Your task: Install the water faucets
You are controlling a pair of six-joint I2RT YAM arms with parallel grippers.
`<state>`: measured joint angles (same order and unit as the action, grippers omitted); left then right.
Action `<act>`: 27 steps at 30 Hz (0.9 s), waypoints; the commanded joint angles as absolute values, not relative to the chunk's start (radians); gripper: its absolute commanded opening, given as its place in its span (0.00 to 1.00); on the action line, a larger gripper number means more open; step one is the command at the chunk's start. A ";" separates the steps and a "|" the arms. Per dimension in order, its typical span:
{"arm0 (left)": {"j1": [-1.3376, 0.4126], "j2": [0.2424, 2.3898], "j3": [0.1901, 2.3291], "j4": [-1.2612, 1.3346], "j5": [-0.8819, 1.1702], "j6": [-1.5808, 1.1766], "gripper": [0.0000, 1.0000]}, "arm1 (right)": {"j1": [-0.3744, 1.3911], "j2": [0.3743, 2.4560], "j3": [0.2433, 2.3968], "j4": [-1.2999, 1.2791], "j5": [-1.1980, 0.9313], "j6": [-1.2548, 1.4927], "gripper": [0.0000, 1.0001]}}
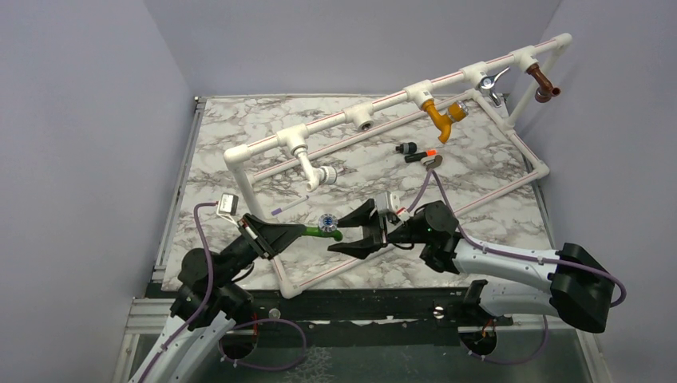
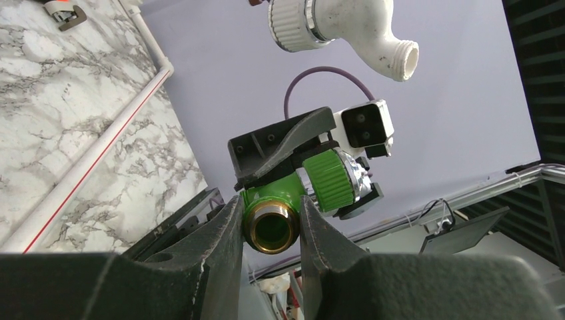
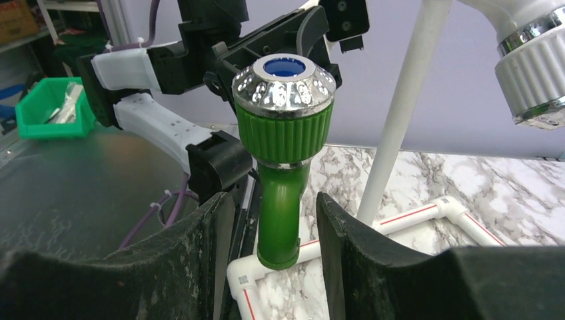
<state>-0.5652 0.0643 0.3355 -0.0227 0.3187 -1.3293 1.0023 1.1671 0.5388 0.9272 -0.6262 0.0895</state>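
The green faucet (image 1: pixel 323 230) hangs in the air above the table's front, between my two grippers. My left gripper (image 1: pixel 297 232) is shut on its brass threaded end (image 2: pixel 270 230), one finger on each side. The ribbed green collar (image 2: pixel 330 180) and silver knob (image 3: pixel 283 83) with a blue centre stand clear of the fingers. My right gripper (image 3: pixel 273 200) straddles the green spout (image 3: pixel 280 213) with a gap on both sides, so it is open and not touching. In the top view the right gripper (image 1: pixel 355 230) faces the left one across the faucet.
The white pipe frame (image 1: pixel 375 104) with red stripes crosses the marble table (image 1: pixel 239 128). It carries a white faucet (image 1: pixel 315 171), a yellow one (image 1: pixel 441 116), a chrome one (image 1: pixel 491 84) and a brown one (image 1: pixel 543 84). An open socket (image 1: pixel 365 121) shows mid-pipe. Small loose parts (image 1: pixel 419 153) lie behind.
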 commanded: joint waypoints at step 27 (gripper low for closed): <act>-0.568 0.051 0.324 0.022 0.292 -1.384 0.00 | 1.006 1.205 0.586 0.988 -0.631 0.058 0.09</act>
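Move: The green faucet hangs in the left fingers, its middle about 5 cm to the right of the left hand and 1 cm higher; from the right hand it lies some 3 cm left, 1 cm ahead and 2 cm up, its spout already between the open right fingers. From the right hand, the white faucet is roughly 13 cm ahead, 5 cm left and 4 cm higher; the frame's left post stands about 12 cm ahead and 21 cm left. Creeping half a centimetre forward-left, the right fingers close onto the green faucet's spout while the left keeps hold. ##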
